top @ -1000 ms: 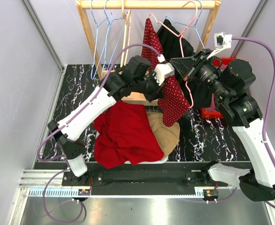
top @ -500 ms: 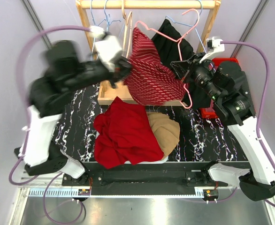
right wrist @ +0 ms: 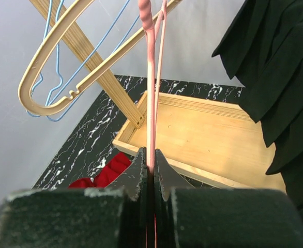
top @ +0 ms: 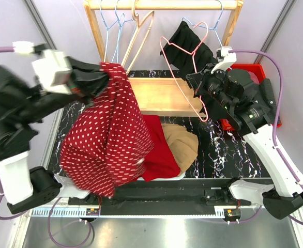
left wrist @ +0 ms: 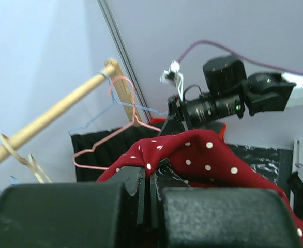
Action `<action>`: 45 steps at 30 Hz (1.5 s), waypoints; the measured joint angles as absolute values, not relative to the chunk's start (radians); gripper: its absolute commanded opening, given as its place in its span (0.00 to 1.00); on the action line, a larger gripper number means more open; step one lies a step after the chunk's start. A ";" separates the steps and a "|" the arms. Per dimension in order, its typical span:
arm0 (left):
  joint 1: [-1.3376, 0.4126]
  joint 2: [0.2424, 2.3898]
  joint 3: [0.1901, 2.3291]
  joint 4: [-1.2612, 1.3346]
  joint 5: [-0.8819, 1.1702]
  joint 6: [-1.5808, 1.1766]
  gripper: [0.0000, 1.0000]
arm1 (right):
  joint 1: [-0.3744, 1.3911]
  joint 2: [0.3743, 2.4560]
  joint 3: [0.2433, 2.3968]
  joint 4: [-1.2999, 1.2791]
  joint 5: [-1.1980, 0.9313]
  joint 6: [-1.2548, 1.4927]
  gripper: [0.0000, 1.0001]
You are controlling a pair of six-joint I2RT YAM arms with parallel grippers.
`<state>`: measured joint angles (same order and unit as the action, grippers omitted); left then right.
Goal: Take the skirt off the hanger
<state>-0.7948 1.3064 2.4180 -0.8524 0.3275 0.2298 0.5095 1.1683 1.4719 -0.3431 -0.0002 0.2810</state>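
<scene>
The skirt (top: 107, 137), dark red with white dots, hangs free on the left from my left gripper (top: 106, 77), which is shut on its top edge. In the left wrist view a fold of the skirt (left wrist: 208, 155) is pinched in the left gripper (left wrist: 149, 173). The pink wire hanger (top: 185, 67) is bare and tilted in front of the rack. My right gripper (top: 199, 83) is shut on its wire. From the right wrist, the hanger wire (right wrist: 150, 93) runs straight up out of the closed right gripper (right wrist: 150, 160). Skirt and hanger are well apart.
A wooden rack rail (top: 162, 5) carries blue hangers (top: 112, 31), a wooden hanger (top: 141, 28) and a black garment (top: 190, 39). Its wooden base (top: 162, 95) lies below. Red cloth (top: 159, 150) and tan cloth (top: 185, 144) are piled on the table. A red bin (top: 250, 70) stands right.
My left arm swung left and up, dragging the skirt off the hanger. The hanger stayed in my right gripper and is now bare.
</scene>
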 measured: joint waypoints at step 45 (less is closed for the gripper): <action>-0.795 1.057 1.365 -0.837 0.139 0.284 0.45 | 0.509 1.584 1.946 -0.451 0.089 0.178 0.00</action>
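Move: My left hand holds the dotted skirt high up. The basket with the red garment lies about 7 cm ahead of it, 5 cm to its right and nearly 60 cm below; the brown garment is some 16 cm farther right of the basket's middle. My right hand holds the pink hanger: its spot on the rail is roughly 15 cm ahead, 4 cm left and 18 cm up, with the black garment about 12 cm ahead and 5 cm right, level with the hand. I swing my left hand forward and to the right, then bring it down and partly back, about 30 cm lower in all, tipping its fingers some 40 degrees downwards over the basket, and open them half-way to let go of the skirt. My right hand keeps its grip on the pink hanger, lifts about 5 cm, then pushes forward some 9 cm to the rail while sinking a little. ##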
